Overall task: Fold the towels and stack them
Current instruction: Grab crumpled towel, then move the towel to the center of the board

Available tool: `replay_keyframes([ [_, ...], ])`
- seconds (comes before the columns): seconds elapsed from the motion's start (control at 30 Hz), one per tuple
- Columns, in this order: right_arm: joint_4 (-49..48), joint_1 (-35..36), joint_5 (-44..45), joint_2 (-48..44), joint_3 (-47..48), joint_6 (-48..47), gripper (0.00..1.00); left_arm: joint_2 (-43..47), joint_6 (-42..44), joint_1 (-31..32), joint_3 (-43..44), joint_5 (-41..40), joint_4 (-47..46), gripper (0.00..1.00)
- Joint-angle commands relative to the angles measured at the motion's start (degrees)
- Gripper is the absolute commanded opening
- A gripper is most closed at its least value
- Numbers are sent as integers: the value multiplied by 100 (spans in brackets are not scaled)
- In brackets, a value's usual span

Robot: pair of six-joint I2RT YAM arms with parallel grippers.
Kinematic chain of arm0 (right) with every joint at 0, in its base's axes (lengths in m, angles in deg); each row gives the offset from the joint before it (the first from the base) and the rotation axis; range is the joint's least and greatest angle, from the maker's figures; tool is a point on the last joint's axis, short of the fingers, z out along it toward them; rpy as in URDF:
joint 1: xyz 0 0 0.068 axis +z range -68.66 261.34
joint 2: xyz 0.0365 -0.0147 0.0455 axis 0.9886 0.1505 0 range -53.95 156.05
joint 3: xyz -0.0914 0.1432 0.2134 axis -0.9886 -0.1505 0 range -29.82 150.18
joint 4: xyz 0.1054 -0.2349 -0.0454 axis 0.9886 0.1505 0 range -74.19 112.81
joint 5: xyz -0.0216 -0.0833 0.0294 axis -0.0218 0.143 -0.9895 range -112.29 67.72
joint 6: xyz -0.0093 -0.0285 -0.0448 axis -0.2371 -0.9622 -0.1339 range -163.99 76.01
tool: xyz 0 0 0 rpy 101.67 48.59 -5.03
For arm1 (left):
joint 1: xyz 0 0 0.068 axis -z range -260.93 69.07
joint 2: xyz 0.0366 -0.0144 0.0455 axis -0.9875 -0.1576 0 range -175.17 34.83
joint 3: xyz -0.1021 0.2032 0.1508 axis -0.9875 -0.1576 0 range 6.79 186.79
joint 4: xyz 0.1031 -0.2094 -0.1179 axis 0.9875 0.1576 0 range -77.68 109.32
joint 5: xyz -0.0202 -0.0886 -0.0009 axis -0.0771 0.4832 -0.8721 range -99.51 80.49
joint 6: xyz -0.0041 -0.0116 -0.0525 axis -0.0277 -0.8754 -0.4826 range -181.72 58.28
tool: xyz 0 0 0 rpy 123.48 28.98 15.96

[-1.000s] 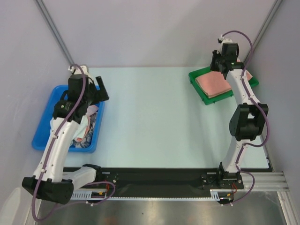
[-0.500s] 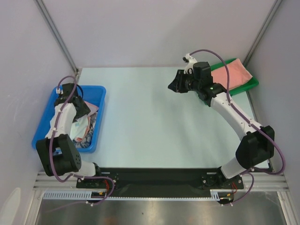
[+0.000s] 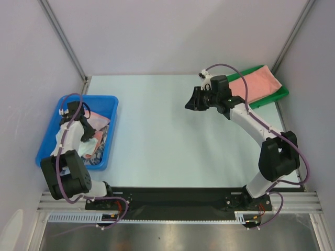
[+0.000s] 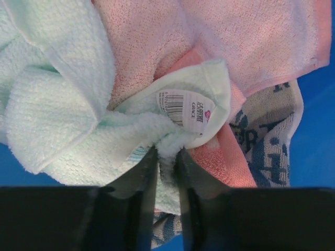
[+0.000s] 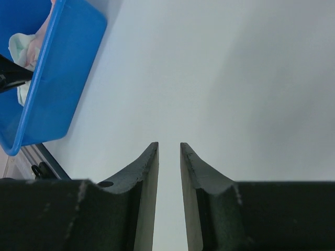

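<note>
In the blue bin lies a heap of towels: a pale mint-white one with a sewn label, a salmon-pink one and a dark blue white-patterned one. My left gripper reaches down into the bin and is shut on a fold of the mint-white towel. A folded salmon-pink towel rests on the green tray at the back right. Left of that tray, my right gripper hovers over the bare table, its jaws slightly apart with nothing between them.
The blue bin stands at the table's left edge. The green tray is tucked into the far right corner beside the wall. The pale table top spreads between the two.
My left gripper dropped into the bin and its jaws closed on the mint-white towel. My right arm left the tray and swung left over the table.
</note>
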Motion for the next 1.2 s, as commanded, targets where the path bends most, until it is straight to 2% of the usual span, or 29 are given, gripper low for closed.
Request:
replay_keyframes([
  [0.0,-259,15,-230,105,15,-72,28,340,-96,-41,206,-216,-55,22],
  [0.03,-242,15,-221,123,24,-90,29,384,-96,-41,311,-261,-20,16],
  [0.23,-250,15,-300,202,15,-90,30,814,123,-32,900,-349,357,0],
  [0.3,-242,15,-300,228,41,-64,31,912,150,-41,1313,-323,542,0],
  [0.43,-101,15,-309,185,242,-46,31,1219,194,195,2147,588,499,0],
  [0.53,56,15,-353,44,444,-20,31,1203,194,932,3096,1055,297,0],
  [0.57,118,15,-370,0,524,-20,31,1037,185,1326,3707,1588,201,0],
  [0.63,224,15,-405,-114,612,-20,31,764,72,1706,4317,2170,77,0],
  [0.67,320,24,-388,-262,665,-37,31,623,28,2300,4946,2582,51,0],
  [0.73,391,-2,-388,-483,674,-46,31,70,27,2900,5618,2770,243,0],
  [0.77,443,-20,-449,-710,657,-38,32,-123,18,3512,6099,2806,339,0],
  [0.8,444,-28,-475,-834,622,-11,32,-351,18,3797,6217,2910,401,0],
  [0.9,356,-72,-572,-1369,342,-11,42,-459,1,4782,5939,2851,272,0],
  [0.93,260,-64,-581,-1519,236,-29,52,-346,-34,4967,5685,2850,113,0],
  [0.97,216,-64,-599,-1677,95,-29,57,-266,-61,5256,4995,2902,-254,0],
  [1.03,163,-55,-476,-2038,-300,-29,69,-108,-270,5372,4315,2799,-493,1],
  [1.07,171,-46,-397,-2118,-406,-11,73,93,-359,5390,3554,2754,-764,2],
  [1.1,180,-37,-196,-2275,-651,50,78,190,-438,5382,3181,2762,-941,5],
  [1.17,102,-20,-90,-2373,-933,129,82,436,-518,5390,2086,2893,-1476,8],
])
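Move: In the blue bin, the crumpled mint towel is already bunched between the left fingertips; its middle is some 3 cm to their left, 1 cm ahead and 2 cm below. The pink towel lies about 8 cm ahead and 4 cm right, the patterned towel 3 cm back and 6 cm right, both slightly lower, and the bin's right wall stands roughly 11 cm right, level ahead. From the right hand, the mint towel is about 52 cm left, 10 cm back and 14 cm lower. Closing fully on the mint towel, the left fingers pinch its tagged part and lift it almost straight up, then sweep some 40 cm right over the bin wall, rising about 40 cm before sinking again, the hand turning clockwise and its fingertips tilting up. The empty right hand waits, then rises about 12 cm, draws back 8 cm and opens wide. ##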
